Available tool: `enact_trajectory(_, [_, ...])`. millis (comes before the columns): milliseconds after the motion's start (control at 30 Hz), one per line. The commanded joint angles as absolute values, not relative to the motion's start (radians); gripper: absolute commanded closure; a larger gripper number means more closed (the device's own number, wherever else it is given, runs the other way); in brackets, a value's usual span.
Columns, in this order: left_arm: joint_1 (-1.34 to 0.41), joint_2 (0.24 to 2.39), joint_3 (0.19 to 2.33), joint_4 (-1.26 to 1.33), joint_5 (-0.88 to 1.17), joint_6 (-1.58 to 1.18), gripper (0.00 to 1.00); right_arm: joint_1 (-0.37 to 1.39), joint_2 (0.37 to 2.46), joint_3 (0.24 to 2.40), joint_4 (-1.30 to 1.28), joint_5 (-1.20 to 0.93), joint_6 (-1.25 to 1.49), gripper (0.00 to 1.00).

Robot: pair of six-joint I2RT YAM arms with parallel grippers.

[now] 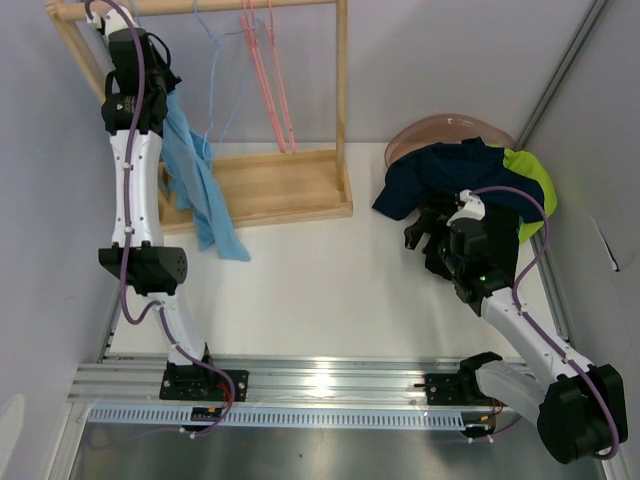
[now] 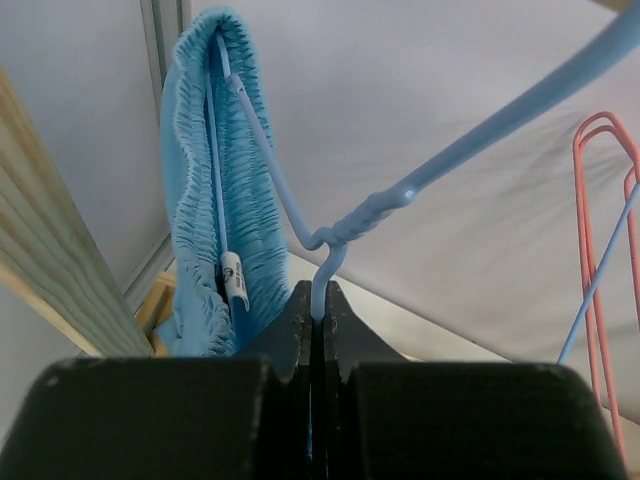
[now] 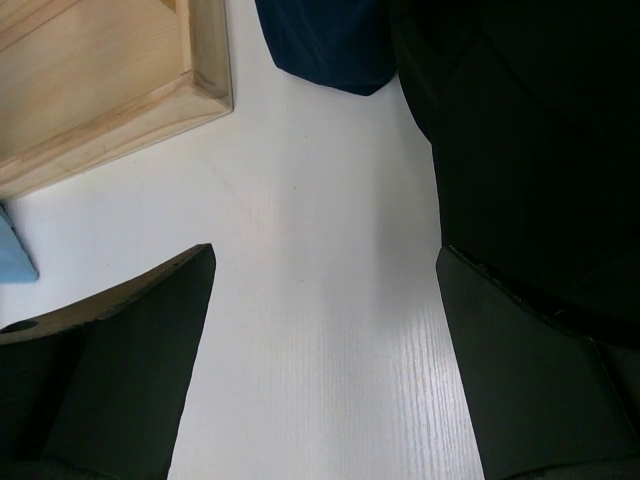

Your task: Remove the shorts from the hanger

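Note:
Light blue shorts (image 1: pixel 195 180) hang from a pale blue wire hanger (image 2: pixel 340 235) at the left end of the wooden rack. In the left wrist view their gathered waistband (image 2: pixel 210 200) drapes over the hanger's left arm. My left gripper (image 1: pixel 155 70) (image 2: pixel 320 300) is shut on the hanger's other arm, just below the twist in the wire. Navy shorts (image 1: pixel 440 175) (image 3: pixel 330 45) and lime green shorts (image 1: pixel 530 180) lie in a heap at the right. My right gripper (image 1: pixel 425 225) (image 3: pixel 325 255) hovers open over bare table beside that heap, holding nothing.
The wooden rack's base (image 1: pixel 280 185) (image 3: pixel 110 80) stands at the back left, its rail across the top. Pink hangers (image 1: pixel 270 80) (image 2: pixel 590 250) and an empty blue hanger (image 1: pixel 220 60) hang there. A pinkish bowl (image 1: pixel 450 130) sits behind the heap. Dark cloth (image 3: pixel 520 120) fills the right wrist view's right side.

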State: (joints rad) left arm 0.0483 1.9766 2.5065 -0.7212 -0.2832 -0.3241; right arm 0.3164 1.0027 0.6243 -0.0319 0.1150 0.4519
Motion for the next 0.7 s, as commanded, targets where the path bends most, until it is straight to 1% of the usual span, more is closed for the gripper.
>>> enact_trajectory(0, [0.06, 1.954, 2.554, -0.71, -0.261, -0.336, 1.0, 0.33, 1.011, 0.617, 0.028, 0.12, 0.457, 0.0])
enact_trajectory(200, [0.055, 1.876, 2.556, -0.703, -0.207, -0.347, 1.0, 0.371, 1.003, 0.635, 0.035, 0.13, 0.46, 0.01])
enact_trajectory(300, [0.048, 1.818, 2.562, -0.696, -0.187, -0.356, 1.0, 0.44, 0.986, 0.667, 0.069, 0.1, 0.43, 0.01])
enact_trajectory(333, [0.046, 1.787, 2.56, -0.696, -0.184, -0.359, 1.0, 0.503, 0.982, 0.682, 0.087, 0.091, 0.417, 0.01])
enact_trajectory(433, [0.037, 1.744, 2.539, -0.699, -0.175, -0.362, 1.0, 0.616, 0.985, 0.777, 0.103, 0.106, 0.364, 0.01])
enact_trajectory(467, [0.029, 1.714, 2.53, -0.701, -0.178, -0.364, 1.0, 0.697, 0.995, 0.81, 0.107, 0.115, 0.354, 0.01])
enact_trajectory(533, [0.022, 1.683, 2.487, -0.706, -0.182, -0.364, 1.0, 0.786, 1.047, 0.923, 0.11, 0.138, 0.324, 0.0])
enact_trajectory(567, [0.012, 1.666, 2.473, -0.707, -0.187, -0.365, 1.0, 0.88, 1.074, 0.964, 0.11, 0.176, 0.31, 0.01])
enact_trajectory(600, [0.009, 1.631, 2.444, -0.71, -0.193, -0.367, 1.0, 0.923, 1.135, 1.053, 0.11, 0.193, 0.279, 0.01])
enact_trajectory(667, [-0.02, 1.597, 2.387, -0.703, -0.196, -0.368, 1.0, 1.004, 1.21, 1.141, 0.118, 0.23, 0.255, 0.01])
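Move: Just under the left fingers, which already pinch the light-blue hanger near its twisted neck, hang the light-blue shorts, middle about 20 cm lower and 2 cm left; the rail runs some 14 cm above and 4 cm ahead, the pink hangers 24 cm to the right and 3 cm ahead. From the right hand the shorts are about 55 cm left, 18 cm ahead and 6 cm higher; the black shorts lie 12 cm right, 7 cm ahead, 12 cm below. Keeping its pinch on the hanger, the left hand at first barely stirs, then draws it back about 9 cm and up 8 cm away from the rail, drifting a little right. The right hand, open and empty, leaves the clothes pile and sweeps some 20 cm left and 16 cm up, with a little back, towards the light-blue shorts, turning about 30 degrees counter-clockwise and tipping its fingers upward. ##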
